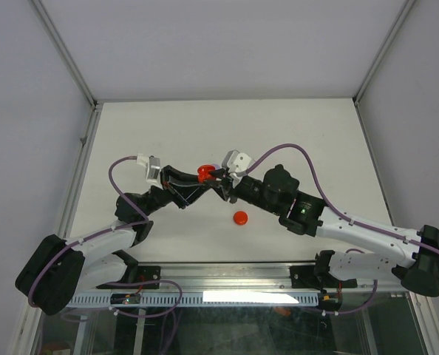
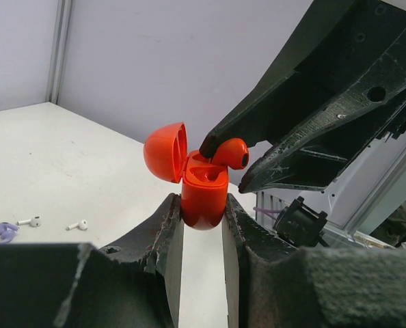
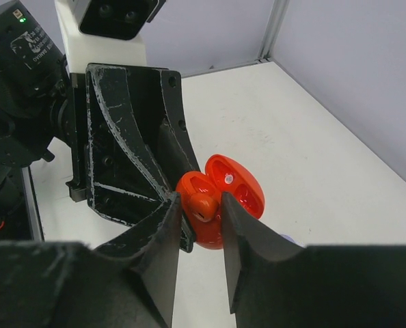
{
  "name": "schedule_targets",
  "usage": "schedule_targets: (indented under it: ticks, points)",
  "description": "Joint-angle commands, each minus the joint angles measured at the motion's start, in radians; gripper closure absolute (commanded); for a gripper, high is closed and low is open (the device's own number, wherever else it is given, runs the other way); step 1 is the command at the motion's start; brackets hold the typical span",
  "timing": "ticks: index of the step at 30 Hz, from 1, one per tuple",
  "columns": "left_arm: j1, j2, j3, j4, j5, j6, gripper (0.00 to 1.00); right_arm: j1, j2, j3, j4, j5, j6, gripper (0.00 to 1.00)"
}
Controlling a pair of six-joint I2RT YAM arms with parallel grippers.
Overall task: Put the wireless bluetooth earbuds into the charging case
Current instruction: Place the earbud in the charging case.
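Observation:
My left gripper is shut on the lower body of the red charging case, held upright above the table with its lid swung open to the left. A red earbud rests in the case's open top, tilted, its stem down in a socket. My right gripper straddles this earbud with its jaws slightly open, a thin gap showing on each side. In the top view both grippers meet at the case mid-table. Two white earbuds and a lilac one lie on the table to the left.
A round red disc lies on the white table in front of the grippers. Grey walls and metal rails border the table at the left, back and right. A bit of something lilac shows behind my right finger.

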Motion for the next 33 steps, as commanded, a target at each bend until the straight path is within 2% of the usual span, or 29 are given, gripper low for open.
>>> schedule_targets:
  ticks: [1, 10, 14, 25, 33]
  points:
    - [-0.008, -0.012, 0.009, 0.153, 0.029, 0.045, 1.00, 0.010, -0.005, 0.025, -0.039, -0.020, 0.026, 0.66]
    - [-0.008, -0.074, 0.001, -0.065, -0.010, 0.221, 1.00, 0.009, -0.086, 0.063, -0.061, 0.087, 0.064, 0.46]
    - [-0.008, -0.091, 0.001, -0.086, -0.016, 0.243, 1.00, 0.009, -0.098, 0.073, -0.069, 0.189, 0.085, 0.38]
    - [-0.008, -0.090, 0.005, -0.088, -0.029, 0.233, 1.00, 0.009, -0.033, 0.111, -0.072, 0.201, 0.162, 0.31]
    - [-0.008, -0.097, 0.003, -0.079, -0.020, 0.228, 1.00, 0.009, -0.008, 0.113, -0.102, 0.252, 0.143, 0.30]
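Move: The charging case, lid open, is in the left gripper, its middle about 1 cm beyond the pads, to the right and slightly up. From the right hand it lies roughly 1 cm ahead, 2 cm left and 1 cm below, with the earbud still between the right fingertips at its mouth. On the table, some 28 cm below the right hand, another red case sits about 3 cm ahead and 8 cm right, and a purple case about 17 cm straight ahead. Open the right gripper wide to free the earbud and back it off about 3 cm to the right, rising some 2 cm, then ease it forward and back down with a little return to the left, turning about 10 degrees clockwise until its rear finger sits against the earbud's side. Keep the left grip on the case, tilting it some 10 degrees. ##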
